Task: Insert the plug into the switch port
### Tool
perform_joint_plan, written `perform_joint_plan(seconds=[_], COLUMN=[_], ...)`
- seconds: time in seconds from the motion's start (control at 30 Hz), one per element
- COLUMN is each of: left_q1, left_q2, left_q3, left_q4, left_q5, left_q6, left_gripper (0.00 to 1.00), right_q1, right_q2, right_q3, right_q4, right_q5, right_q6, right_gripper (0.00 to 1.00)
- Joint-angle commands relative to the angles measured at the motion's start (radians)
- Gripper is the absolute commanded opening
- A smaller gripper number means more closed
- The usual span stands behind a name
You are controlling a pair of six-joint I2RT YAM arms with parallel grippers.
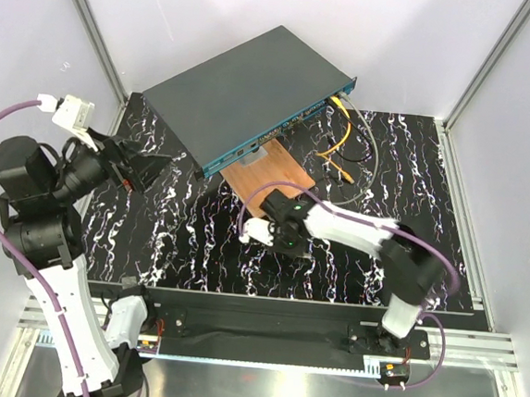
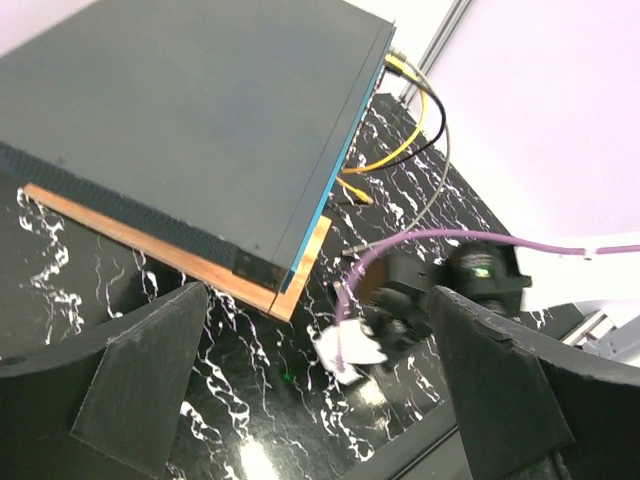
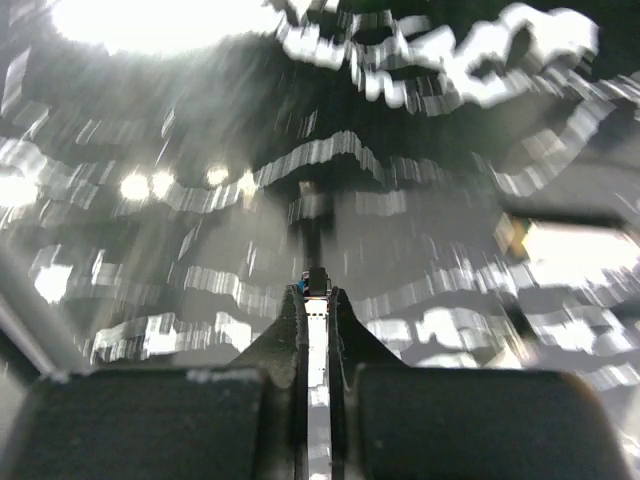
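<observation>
The switch (image 1: 251,90) is a flat dark grey-teal box lying at an angle at the back, its narrow blue socket face (image 1: 280,133) turned toward the arms; it also fills the upper left wrist view (image 2: 190,110). My right gripper (image 1: 249,232) sits low over the black marbled table, just in front of the brown board. In the blurred right wrist view its jaws (image 3: 316,292) are shut on a small plug (image 3: 317,280). My left gripper (image 1: 146,174) hovers at the left, open and empty (image 2: 320,305).
A brown square board (image 1: 269,178) lies under the switch's front edge. Yellow, black and grey cables (image 1: 344,140) loop out of the switch's right end. Purple arm cables (image 2: 520,242) trail from the right wrist. White enclosure walls stand on all sides.
</observation>
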Motion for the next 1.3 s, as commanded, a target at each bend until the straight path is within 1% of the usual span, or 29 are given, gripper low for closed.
perform_joint_plan(seconds=[0.0,0.07,0.1,0.17,0.23,0.27,0.3,0.37,0.4,0.43,0.47,0.5,0.53,0.57,0.6,0.63,0.67,0.7,0.73,0.77,0.8,0.87,0.9,1.07,1.13,1.17,1.2,1.23,1.27], left_q1=[-0.001,-0.002,-0.005,-0.028,-0.088,-0.114,-0.167,-0.209,-0.228,-0.246,-0.254,-0.277,-0.289,-0.307,-0.326,-0.37,-0.386,-0.48,-0.528,-0.579,-0.681,-0.775,-0.829,-0.952,-1.001,-1.01,-1.015,-1.019,-1.03], left_q2=[0.025,0.048,0.056,0.079,0.093,0.103,0.103,0.099,0.081,0.055,0.054,0.021,0.005,-0.01,-0.024,-0.031,-0.022,-0.012,0.019,0.031,0.039,0.07,0.083,0.142,0.172,0.185,0.208,0.214,0.22], left_q3=[0.066,0.078,0.083,0.096,0.106,0.118,0.121,0.121,0.089,0.036,0.035,-0.035,-0.078,-0.116,-0.15,-0.199,-0.206,-0.206,-0.195,-0.187,-0.181,-0.163,-0.158,-0.118,-0.083,-0.072,-0.071,-0.072,-0.074], left_q4=[0.057,0.055,0.055,0.051,0.032,0.014,0.006,0.002,0.026,0.102,0.171,0.249,0.334,0.429,0.61,0.679,0.747,0.758,0.767,0.781,0.789,0.793,0.822,0.856,0.859,0.885,0.91,0.933,0.959], left_q5=[0.043,0.052,0.058,0.058,0.055,0.058,0.074,0.087,0.119,0.147,0.181,0.227,0.235,0.232,0.212,0.195,0.175,0.129,0.103,0.077,0.016,-0.053,-0.092,-0.138,-0.159,-0.167,-0.17,-0.164,-0.163], left_q6=[-0.011,-0.012,-0.012,-0.008,0.017,0.061,0.089,0.151,0.179,0.17,0.17,0.096,0.045,-0.012,-0.122,-0.161,-0.198,-0.203,-0.2,-0.19,-0.154,-0.091,-0.091,-0.014,0.011,-0.008,-0.069,-0.095,-0.115], left_gripper=[0.98,0.98,0.98,0.97,0.97,0.98,0.99,0.99,0.99,0.99,0.99,0.99,0.99,0.99,0.99,0.99,0.99,0.99,0.99,0.99,0.99,0.99,0.99,0.93,0.88,0.84,0.82,0.77,0.76], right_q1=[0.01,0.01,0.01,0.008,0.012,0.013,0.013,0.013,0.013,0.013,0.013,0.013,0.013,0.013,0.013,0.013,0.007,0.001,-0.007,-0.017,-0.024,-0.024,-0.025,-0.025,-0.025,-0.025,-0.025,-0.025,-0.025], right_q2=[-0.285,-0.357,-0.403,-0.452,-0.553,-0.634,-0.676,-0.752,-0.809,-0.846,-0.846,-0.863,-0.863,-0.863,-0.863,-0.866,-0.865,-0.863,-0.863,-0.863,-0.853,-0.843,-0.843,-0.828,-0.828,-0.83,-0.833,-0.834,-0.839], right_q3=[-0.026,0.014,0.075,0.121,0.165,0.175,0.185,0.18,0.178,0.188,0.188,0.213,0.23,0.25,0.278,0.286,0.292,0.295,0.292,0.29,0.29,0.283,0.275,0.272,0.251,0.244,0.231,0.223,0.215], right_q4=[0.002,-0.024,-0.054,-0.07,-0.044,-0.033,0.014,0.086,0.179,0.277,0.278,0.348,0.373,0.395,0.445,0.473,0.499,0.556,0.59,0.62,0.663,0.705,0.743,0.832,0.855,0.86,0.867,0.872,0.878], right_q5=[0.012,-0.018,-0.026,-0.07,-0.118,-0.199,-0.244,-0.355,-0.376,-0.39,-0.394,-0.39,-0.388,-0.376,-0.362,-0.355,-0.364,-0.377,-0.384,-0.387,-0.391,-0.405,-0.411,-0.457,-0.466,-0.466,-0.471,-0.476,-0.476], right_q6=[-0.114,-0.153,-0.145,-0.132,-0.139,-0.148,-0.148,-0.103,-0.054,0.073,0.139,0.202,0.317,0.365,0.417,0.498,0.528,0.56,0.641,0.678,0.713,0.778,0.798,0.85,0.855,0.856,0.856,0.85,0.846], right_gripper=[0.0,0.0,0.0,0.0,0.0,0.0,0.0,0.0,0.0,0.0,0.0,0.0,0.0,0.0,0.0,0.0,0.0,0.0,0.0,0.0,0.0,0.0,0.0,0.0,0.0,0.0,0.0,0.0,0.0])
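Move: The right hand already pinches the plug just above the table; the wide-open left gripper it is taken to is about 26 cm to its left, 2 cm back and 41 cm higher. From the left hand, the plug lies some 26 cm right, 2 cm ahead and 41 cm below. Two loose modules lie ahead of the right hand: one 8 cm out and 1 cm left, the other 7 cm out and 6 cm right. Straight up and fast, the right hand carries the plug over 50 cm, drawing back about 10 cm and rolling roughly 100 degrees so its fingers go from pointing down to pointing left; its grip stays shut. The left hand swings right to meet the plug, back and up a little too, turning clockwise, and its wide-open fingers begin to close. ##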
